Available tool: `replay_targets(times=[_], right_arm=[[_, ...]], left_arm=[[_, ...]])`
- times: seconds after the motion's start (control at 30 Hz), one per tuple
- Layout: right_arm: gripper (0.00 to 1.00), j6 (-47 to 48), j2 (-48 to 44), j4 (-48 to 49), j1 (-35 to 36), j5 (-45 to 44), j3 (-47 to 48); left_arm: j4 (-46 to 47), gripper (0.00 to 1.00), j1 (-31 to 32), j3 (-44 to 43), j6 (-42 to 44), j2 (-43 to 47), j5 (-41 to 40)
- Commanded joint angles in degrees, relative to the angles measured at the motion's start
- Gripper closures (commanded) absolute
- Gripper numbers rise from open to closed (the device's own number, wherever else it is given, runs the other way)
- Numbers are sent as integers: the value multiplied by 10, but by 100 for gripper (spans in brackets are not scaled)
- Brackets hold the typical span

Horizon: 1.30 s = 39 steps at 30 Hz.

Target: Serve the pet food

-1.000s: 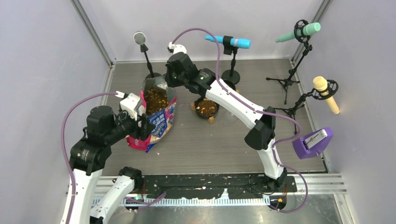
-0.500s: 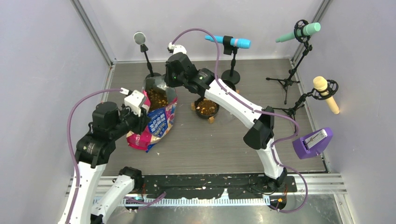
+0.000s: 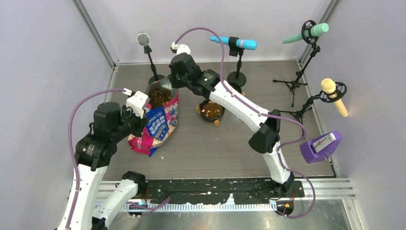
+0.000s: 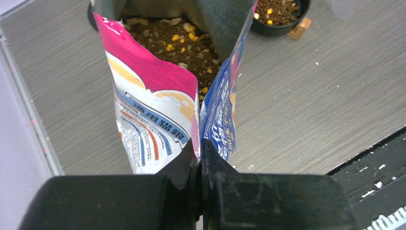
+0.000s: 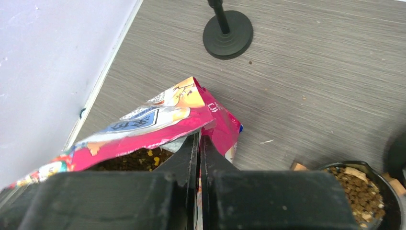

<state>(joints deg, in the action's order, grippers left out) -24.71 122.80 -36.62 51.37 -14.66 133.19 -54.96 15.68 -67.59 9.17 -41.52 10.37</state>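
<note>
The pink-and-blue bag stands open left of centre, with brown pet food showing in its mouth. My left gripper is shut on the bag's near side seam, and the left wrist view shows the pet food beyond it. My right gripper is shut on the bag's far rim, and the right wrist view shows the pet food just inside. A black bowl holding kibble sits to the right of the bag, also seen as the bowl and the bowl.
Microphones on stands ring the back and right: a grey one, a blue one, a green one and a yellow one. A stand base sits behind the bag. A purple device rests at the right edge.
My left gripper has closed onto the bag's near seam. The bag's mouth has narrowed and its top has shifted slightly left. The right arm has barely moved.
</note>
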Motion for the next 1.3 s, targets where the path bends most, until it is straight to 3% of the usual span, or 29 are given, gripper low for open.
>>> replay_targets(times=[0.0,0.43,0.67,0.73,0.83,1.0,1.17,1.27], right_arm=[[95,32,-85,-17,-10,-98,9],[95,17,-233,-29,-10,-122,-111],[94,40,-301,11,-22,-31,-208],[80,62,-321,34,-37,25,-239],[49,107,-346,83,-69,146,-276],[20,229,-365,132,-138,378,-320],[14,334,-323,107,-186,557,-304],[14,433,-286,19,-188,620,-263]], left_arm=[[55,100,2,-73,19,16,-50],[100,100,2,-134,17,-8,-69],[136,100,1,-98,37,-26,-45],[130,100,-4,-95,35,-34,-38],[112,100,-21,-116,40,-60,-15],[93,100,-62,-145,56,-83,57],[84,100,-113,-168,63,-102,167],[67,100,-130,-178,67,-117,215]])
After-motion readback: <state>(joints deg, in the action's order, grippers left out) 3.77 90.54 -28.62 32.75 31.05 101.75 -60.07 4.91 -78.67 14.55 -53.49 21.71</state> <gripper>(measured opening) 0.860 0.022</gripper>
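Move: The food bag is already pinched by its rim in both grippers. Its bulk sits about 6 cm ahead and 3 cm right of the left hand; from the right hand it is some 12 cm back and 9 cm left, about 13 cm below either. From the right hand the near bowl is roughly 10 cm back and 16 cm right, and the black stand base 4 cm ahead and 10 cm left, both some 26 cm down. From the left hand that bowl is about 8 cm ahead, 26 cm right. The bag's far rim is drawn by the right hand about 14 cm right towards the bowls, coming back some 6 cm and increasingly upward; late on, the fingers open wide and let go, and the hand turns counter-clockwise about 35 degrees and sinks a little. The left gripper keeps its shut pinch, rising about 2 cm, then easing 3 cm forward. ##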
